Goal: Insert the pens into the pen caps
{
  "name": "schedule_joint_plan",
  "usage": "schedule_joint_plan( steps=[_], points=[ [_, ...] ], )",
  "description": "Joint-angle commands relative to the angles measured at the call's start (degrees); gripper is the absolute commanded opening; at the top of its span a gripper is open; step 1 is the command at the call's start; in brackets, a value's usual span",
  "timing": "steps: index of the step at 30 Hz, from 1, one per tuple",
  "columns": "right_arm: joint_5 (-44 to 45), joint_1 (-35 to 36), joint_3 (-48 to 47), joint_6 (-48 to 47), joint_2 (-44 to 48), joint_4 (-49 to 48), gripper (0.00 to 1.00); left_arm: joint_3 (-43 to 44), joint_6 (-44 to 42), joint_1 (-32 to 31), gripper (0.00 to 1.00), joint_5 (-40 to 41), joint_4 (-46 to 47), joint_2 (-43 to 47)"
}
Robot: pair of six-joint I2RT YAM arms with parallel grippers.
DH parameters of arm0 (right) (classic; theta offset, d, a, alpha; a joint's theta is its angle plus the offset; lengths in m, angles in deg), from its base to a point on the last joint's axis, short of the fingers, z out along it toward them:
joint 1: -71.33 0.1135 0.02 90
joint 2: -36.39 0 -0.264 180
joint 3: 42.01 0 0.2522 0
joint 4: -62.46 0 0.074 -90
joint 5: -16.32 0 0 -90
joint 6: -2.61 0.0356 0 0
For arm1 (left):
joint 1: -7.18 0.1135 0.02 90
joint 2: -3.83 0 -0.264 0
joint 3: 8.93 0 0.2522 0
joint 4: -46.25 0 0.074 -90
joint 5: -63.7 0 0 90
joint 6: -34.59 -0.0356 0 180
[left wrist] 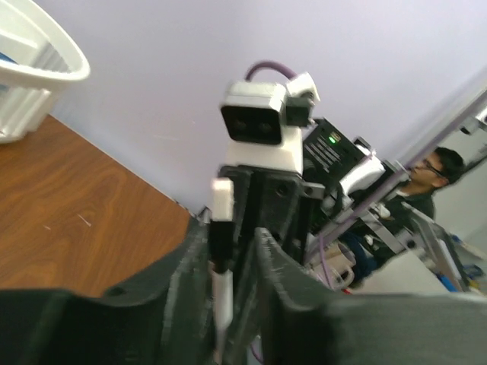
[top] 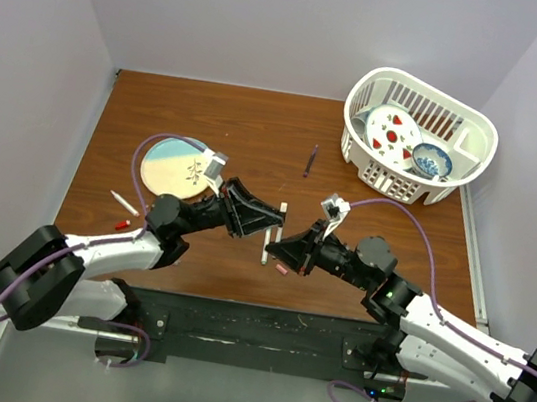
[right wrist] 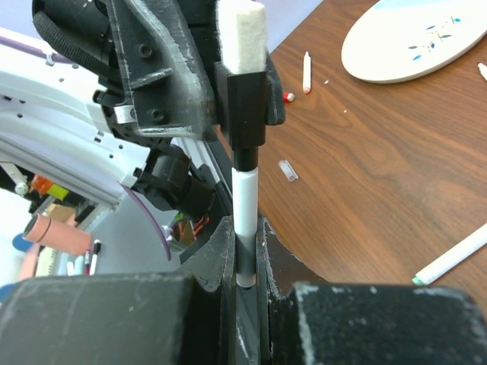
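Note:
A white pen (right wrist: 245, 198) stands upright with my right gripper (right wrist: 243, 228) shut on its lower barrel. A black pen cap (right wrist: 246, 114) with a white end sits on the pen's top. My left gripper (left wrist: 232, 243) straddles that black cap (left wrist: 220, 243). Its fingers stand slightly apart: the cap lies against the left finger, with a gap to the other one. In the top view both grippers (top: 270, 224) (top: 282, 249) meet at the table's middle near edge. Loose on the table are a green-tipped pen (right wrist: 449, 262), a red-tipped pen (top: 125, 203), a dark purple pen (top: 311, 160) and a red cap (top: 121, 225).
A round plate (top: 174, 167) lies at the left behind my left arm. A white basket (top: 417, 137) with dishes stands at the back right. A small pale cap (right wrist: 288, 170) lies on the wood near the grippers.

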Motion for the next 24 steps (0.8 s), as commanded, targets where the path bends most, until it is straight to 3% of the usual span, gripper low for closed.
schedule_joint_plan(
  steps=[1, 7, 9, 11, 19, 24],
  points=[
    [2.0, -1.1, -1.7, -1.7, -0.3, -4.1, 0.0, 0.9, 1.1, -0.4, 0.42, -6.4, 1.9, 2.4],
    [0.4, -1.1, -0.2, -0.8, -0.5, -4.9, 0.0, 4.1, -2.3, -0.4, 0.53, -5.6, -5.2, 3.7],
    [-0.1, -1.1, -0.3, -0.7, -0.4, -4.9, 0.0, 5.0, -3.5, -0.4, 0.66, -5.2, -8.0, 3.7],
    [-0.8, -1.1, -0.3, -0.7, -0.4, -4.8, 0.0, 6.1, -4.2, -0.5, 0.69, -5.1, -9.7, 3.5],
    [-1.7, -1.1, -0.1, 0.1, -0.5, -5.7, 0.0, 8.1, -4.8, -0.4, 0.72, -3.9, -10.7, 1.2],
    [-2.4, -1.1, 0.2, 0.2, -0.7, -5.8, 0.0, 9.1, -4.8, -0.3, 0.68, -3.7, -10.3, 0.6]
  ],
)
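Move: The black cap with the white felt end is between the left fingertips, about 1 cm to the right of the left hand point and level with it. From the right hand, which grips the pen's barrel, the cap is roughly 4 cm ahead and 5 cm above. On the table some 26 cm below the left hand, the green-capped pen lies about 14 cm ahead and 2 cm left; the pink cap about 9 cm ahead and 3 cm right. Spread the left fingers from barely parted to wide so that they let go of the black cap. While opening, ease the left gripper back about 1 cm, then forward again and about 1 cm right and slightly up, so the open fingers straddle the cap. Keep the right fingers shut on the pen barrel and lift it by roughly 1 cm. ##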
